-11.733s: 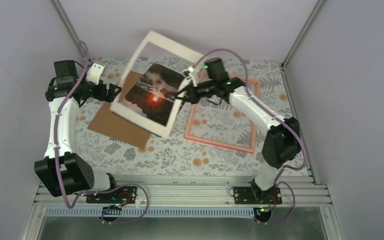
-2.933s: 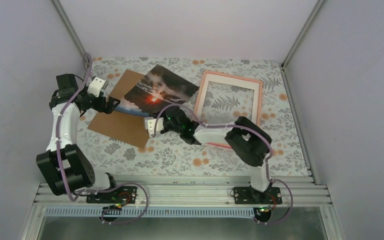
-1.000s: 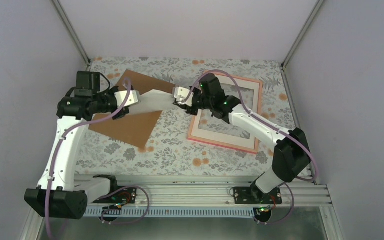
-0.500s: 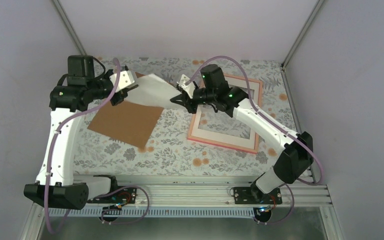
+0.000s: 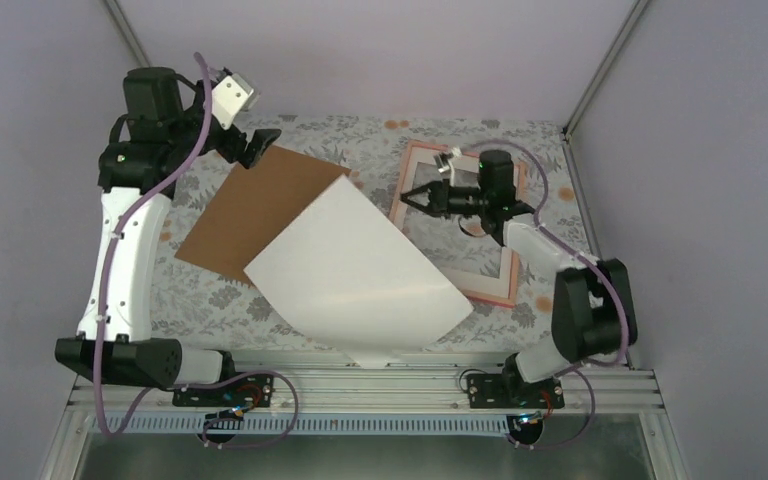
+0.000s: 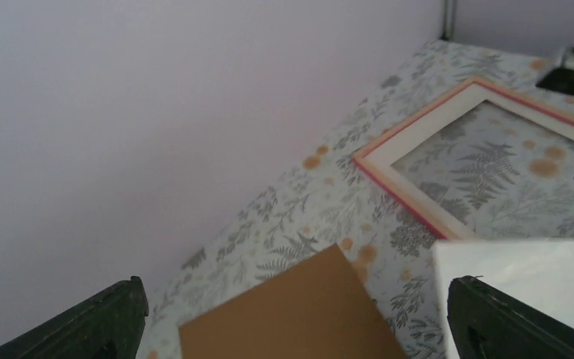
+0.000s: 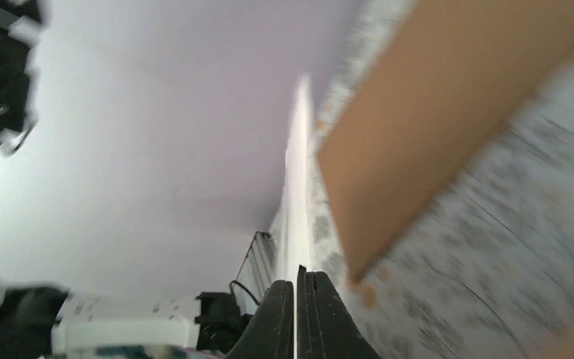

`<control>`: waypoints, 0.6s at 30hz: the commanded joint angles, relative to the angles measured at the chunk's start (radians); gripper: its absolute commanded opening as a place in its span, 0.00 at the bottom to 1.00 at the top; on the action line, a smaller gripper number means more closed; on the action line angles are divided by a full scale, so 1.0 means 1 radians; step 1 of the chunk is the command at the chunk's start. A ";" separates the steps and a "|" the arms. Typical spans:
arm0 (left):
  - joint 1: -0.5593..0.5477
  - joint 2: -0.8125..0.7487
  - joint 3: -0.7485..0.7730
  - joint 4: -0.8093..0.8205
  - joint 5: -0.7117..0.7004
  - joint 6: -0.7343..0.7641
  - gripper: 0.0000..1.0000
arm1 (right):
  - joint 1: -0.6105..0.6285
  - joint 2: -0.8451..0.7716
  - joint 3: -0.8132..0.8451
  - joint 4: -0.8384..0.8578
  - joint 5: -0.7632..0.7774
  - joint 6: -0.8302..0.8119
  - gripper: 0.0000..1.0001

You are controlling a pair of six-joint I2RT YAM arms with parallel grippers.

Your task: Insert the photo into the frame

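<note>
The photo (image 5: pixel 360 270) hangs in the air above the table middle, its plain white back towards the top camera. My right gripper (image 5: pixel 410 196) is shut, clear of its far right edge; in the right wrist view the photo (image 7: pixel 297 179) shows edge-on as a thin white line by my shut right gripper (image 7: pixel 297 280). The pink frame (image 5: pixel 507 285) lies flat under the right arm, also seen as the frame (image 6: pixel 377 173) in the left wrist view. My left gripper (image 5: pixel 253 150) is raised at the back left, open and holding nothing; its view shows the left gripper (image 6: pixel 297 299) wide apart.
A brown board (image 5: pixel 245 210) lies flat on the floral cloth left of the frame, partly under the photo. A white card mat (image 6: pixel 411 138) sits inside the frame. Walls close the back and both sides.
My left gripper let go of the photo, opened and rose to the back left. My right gripper drew back right over the frame, and the photo swung toward the front with its white back showing.
</note>
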 commanded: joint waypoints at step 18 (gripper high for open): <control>0.038 0.097 -0.629 -0.014 0.041 0.008 0.97 | -0.207 0.302 0.079 -0.634 0.085 -0.699 0.50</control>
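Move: The photo hangs white back up in the air between the hands: its middle lies about 17 cm back, 18 cm right and 28 cm below the left hand, and some 13 cm back, 9 cm left and 12 cm below the right. From the right hand the frame's middle is 5 cm ahead, 15 cm right and 26 cm down; the brown board's is 6 cm ahead, 31 cm left, equally low. The left hand, already free and wide open, swoops about 27 cm down and slightly back towards the photo's left part, tipping its fingers some 40 degrees downward without visible contact. The right hand drops about 15 cm and slides right over the frame's left side, rolling and partly unrolling, then stays there while its shut fingers part about a third. ##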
